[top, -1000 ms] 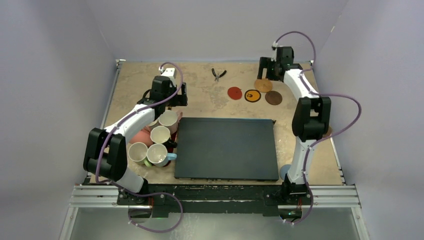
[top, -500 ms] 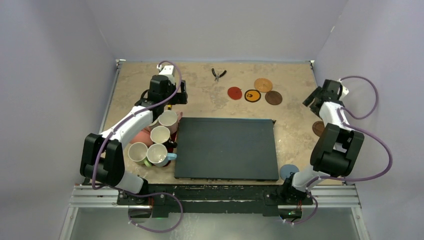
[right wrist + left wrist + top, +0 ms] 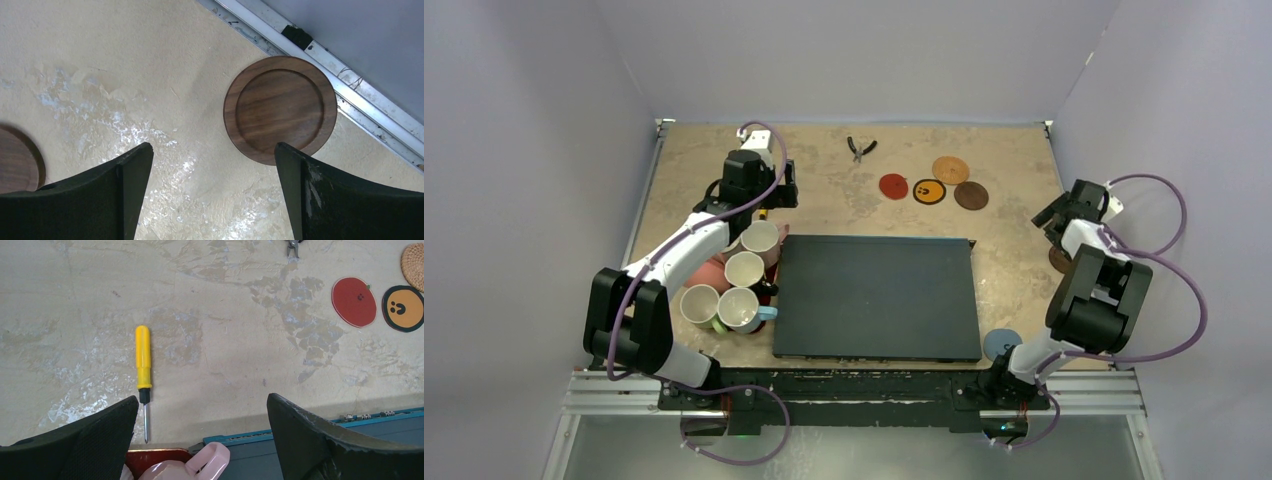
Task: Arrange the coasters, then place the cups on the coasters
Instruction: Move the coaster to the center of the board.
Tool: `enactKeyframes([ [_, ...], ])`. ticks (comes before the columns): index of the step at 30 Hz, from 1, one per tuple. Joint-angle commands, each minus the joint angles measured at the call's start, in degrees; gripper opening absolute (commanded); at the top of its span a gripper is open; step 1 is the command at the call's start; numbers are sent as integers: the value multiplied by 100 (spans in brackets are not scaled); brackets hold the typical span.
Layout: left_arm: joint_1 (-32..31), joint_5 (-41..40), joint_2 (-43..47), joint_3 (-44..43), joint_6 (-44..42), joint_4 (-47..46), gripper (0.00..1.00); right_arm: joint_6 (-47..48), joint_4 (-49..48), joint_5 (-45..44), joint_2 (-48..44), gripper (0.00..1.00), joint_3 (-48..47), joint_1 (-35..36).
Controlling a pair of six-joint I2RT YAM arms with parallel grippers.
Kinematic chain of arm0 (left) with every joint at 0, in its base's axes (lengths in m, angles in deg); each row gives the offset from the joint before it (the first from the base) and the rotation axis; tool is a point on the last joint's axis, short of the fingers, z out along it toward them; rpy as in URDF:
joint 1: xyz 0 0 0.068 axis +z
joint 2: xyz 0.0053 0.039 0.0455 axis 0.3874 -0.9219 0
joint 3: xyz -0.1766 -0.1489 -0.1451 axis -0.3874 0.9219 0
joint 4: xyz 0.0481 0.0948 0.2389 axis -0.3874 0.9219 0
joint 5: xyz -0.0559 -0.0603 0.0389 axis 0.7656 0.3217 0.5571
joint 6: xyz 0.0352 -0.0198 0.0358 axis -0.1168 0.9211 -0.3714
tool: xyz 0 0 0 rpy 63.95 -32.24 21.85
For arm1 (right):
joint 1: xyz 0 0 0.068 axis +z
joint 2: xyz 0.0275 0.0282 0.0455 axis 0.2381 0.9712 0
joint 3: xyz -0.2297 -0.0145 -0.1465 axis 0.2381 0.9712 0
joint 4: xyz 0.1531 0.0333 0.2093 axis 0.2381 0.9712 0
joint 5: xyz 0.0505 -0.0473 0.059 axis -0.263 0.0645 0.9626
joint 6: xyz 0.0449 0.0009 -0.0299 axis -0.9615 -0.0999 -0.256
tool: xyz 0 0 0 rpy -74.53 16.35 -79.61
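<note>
My right gripper [image 3: 1059, 215] [image 3: 213, 147] hangs open and empty over bare table near the right edge. The brown wood coaster [image 3: 280, 110] [image 3: 1058, 258] lies just ahead of its right finger, and the dark brown coaster [image 3: 15, 160] [image 3: 971, 195] shows at the left edge. Red [image 3: 893, 185] [image 3: 354, 302], yellow [image 3: 929, 191] [image 3: 403, 308] and cork [image 3: 950, 169] [image 3: 414, 259] coasters lie at the back. A grey-blue coaster [image 3: 1001, 343] sits near the right base. My left gripper [image 3: 771, 198] [image 3: 202, 399] is open above the pale pink cup [image 3: 210, 462] [image 3: 760, 237]. Several more cups [image 3: 738, 308] cluster at the left.
A large black mat [image 3: 879, 297] fills the middle of the table. A yellow screwdriver [image 3: 143, 360] lies by the left gripper, pliers [image 3: 860, 148] at the back. A red tray [image 3: 150, 457] holds the cups. A metal rail [image 3: 320, 55] runs along the right table edge.
The right arm swung from the back by the cork coaster to the right edge, ending over the brown wood coaster. The left arm stayed almost still.
</note>
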Motion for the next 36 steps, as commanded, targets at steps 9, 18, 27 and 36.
enactKeyframes([
  [9,-19,-68,114,5,-85,-196,95,-338,-498,165,410,82,214,-63],
  [18,-21,-130,88,8,-104,-187,95,-267,-870,533,808,66,-29,-57],
  [27,-19,-163,-62,-12,-131,-172,95,-437,-1278,1136,1265,61,-418,167],
  [36,-24,-139,-245,-71,-139,-117,95,-957,-1248,700,1831,63,-1078,1040],
])
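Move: The dark coaster by the right table edge lies some 4 cm back and 5 cm to the right of the right hand, about 4 cm below it. The other dark coaster is about 15 cm ahead and 19 cm left of the right hand, and the woven coaster about 23 cm ahead and 25 cm left, both flat on the table. From the left hand the coaster aimed at is about 72 cm right, 10 cm back and 12 cm lower. The right hand sinks about 3 cm over the dark coaster by the table edge while its fingers close from wide open to a bit over half, bringing the right finger down inside the coaster's raised rim rather than pinching the coaster between both fingers. Keeping low, it then drags the coaster along by that finger, some 10 cm forward and, towards the end, about 4 cm left, nearing the other coasters as the wrist tips up and turns counter-clockwise by roughly 10 degrees each. ##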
